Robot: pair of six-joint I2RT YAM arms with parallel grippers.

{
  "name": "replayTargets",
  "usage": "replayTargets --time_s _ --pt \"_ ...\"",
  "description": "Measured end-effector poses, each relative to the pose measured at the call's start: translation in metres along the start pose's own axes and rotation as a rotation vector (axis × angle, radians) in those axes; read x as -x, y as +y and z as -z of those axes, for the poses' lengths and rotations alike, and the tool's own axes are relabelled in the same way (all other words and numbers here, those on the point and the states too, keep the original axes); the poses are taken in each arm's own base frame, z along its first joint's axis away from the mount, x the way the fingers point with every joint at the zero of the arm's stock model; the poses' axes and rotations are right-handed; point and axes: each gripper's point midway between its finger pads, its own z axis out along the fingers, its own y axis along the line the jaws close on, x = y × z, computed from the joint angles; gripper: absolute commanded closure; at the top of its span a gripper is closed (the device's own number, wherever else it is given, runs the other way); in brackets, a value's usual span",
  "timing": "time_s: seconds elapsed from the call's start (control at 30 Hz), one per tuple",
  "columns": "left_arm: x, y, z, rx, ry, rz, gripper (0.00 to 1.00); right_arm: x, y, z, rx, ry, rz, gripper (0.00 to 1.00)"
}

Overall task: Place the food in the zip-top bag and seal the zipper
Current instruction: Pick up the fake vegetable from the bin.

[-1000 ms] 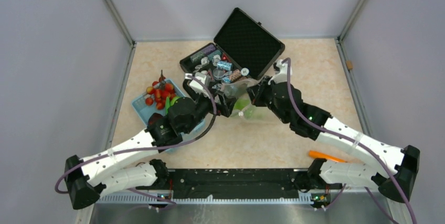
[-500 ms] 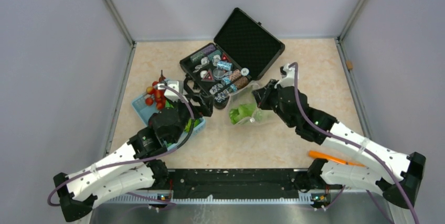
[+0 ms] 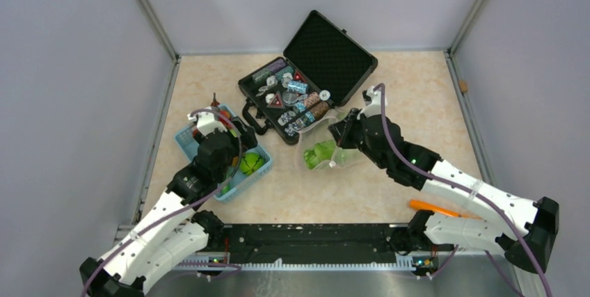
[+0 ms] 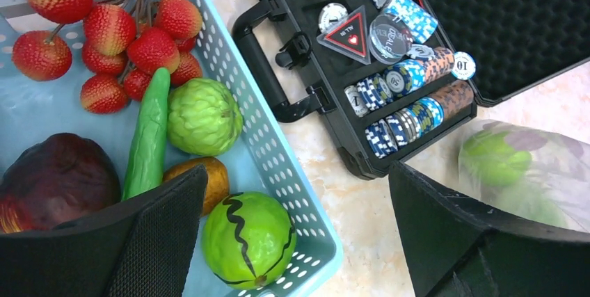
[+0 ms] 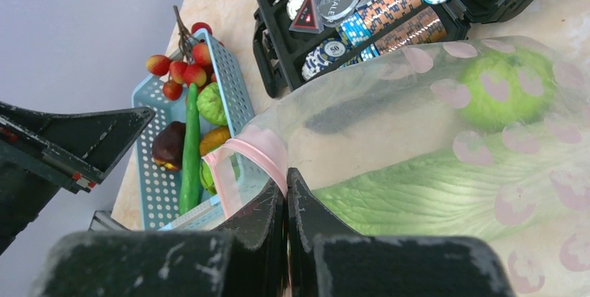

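The zip-top bag (image 3: 325, 152) lies mid-table, with a leafy green vegetable (image 5: 445, 193) and a green apple (image 5: 508, 88) inside. My right gripper (image 5: 286, 179) is shut on the pink zipper (image 5: 257, 147) at the bag's mouth and holds it up; it also shows in the top view (image 3: 341, 133). My left gripper (image 4: 296, 172) is open and empty above the light blue basket (image 4: 299, 203). In the basket are a green ball with a black wavy line (image 4: 247, 238), a bumpy green ball (image 4: 204, 116), a cucumber (image 4: 147, 140), a dark purple piece (image 4: 56, 179), an orange-brown piece (image 4: 212, 179) and red fruits (image 4: 125, 33).
An open black case (image 3: 306, 81) of chips and trinkets stands just behind the bag and to the right of the basket. An orange tool (image 3: 435, 207) lies at the near right by the right arm's base. Grey walls close in the table on three sides.
My left gripper has drawn back from the bag's mouth to the left and now hangs over the basket. My right gripper has kept its hold on the bag.
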Motion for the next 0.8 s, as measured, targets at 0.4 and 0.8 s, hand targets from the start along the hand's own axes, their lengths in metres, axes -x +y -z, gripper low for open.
replayTargets --time_s 0.4,0.8 --pt "-0.023 0.043 -0.022 0.168 0.116 -0.003 0.01 -0.001 0.002 0.0 0.011 0.009 0.001 1.0" --pt "-0.027 0.087 -0.065 0.316 0.196 -0.008 0.08 -0.009 0.007 -0.002 0.036 0.041 0.006 1.0"
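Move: The cucumber lying lengthwise in the bin has its middle about 9 cm left of the left hand, nearly level with it (1 cm back) and some 16 cm below. The small cabbage lies about 5 cm ahead and 5 cm left, the striped squash 2 cm left and 1 cm back, the strawberry bunch roughly 10 cm ahead and 12 cm left. From the right hand, the cucumber is about 34 cm left, 3 cm back and 22 cm below. The right fingers keep their pinch on the bag's rim, while the empty left hand sinks some 8 cm and travels about 6 cm left, later also 4 cm forward, over the bin towards the cucumber. Its fingers stay wide open and tip down close to 20 degrees, with a smaller counter-clockwise turn, touching nothing yet. ##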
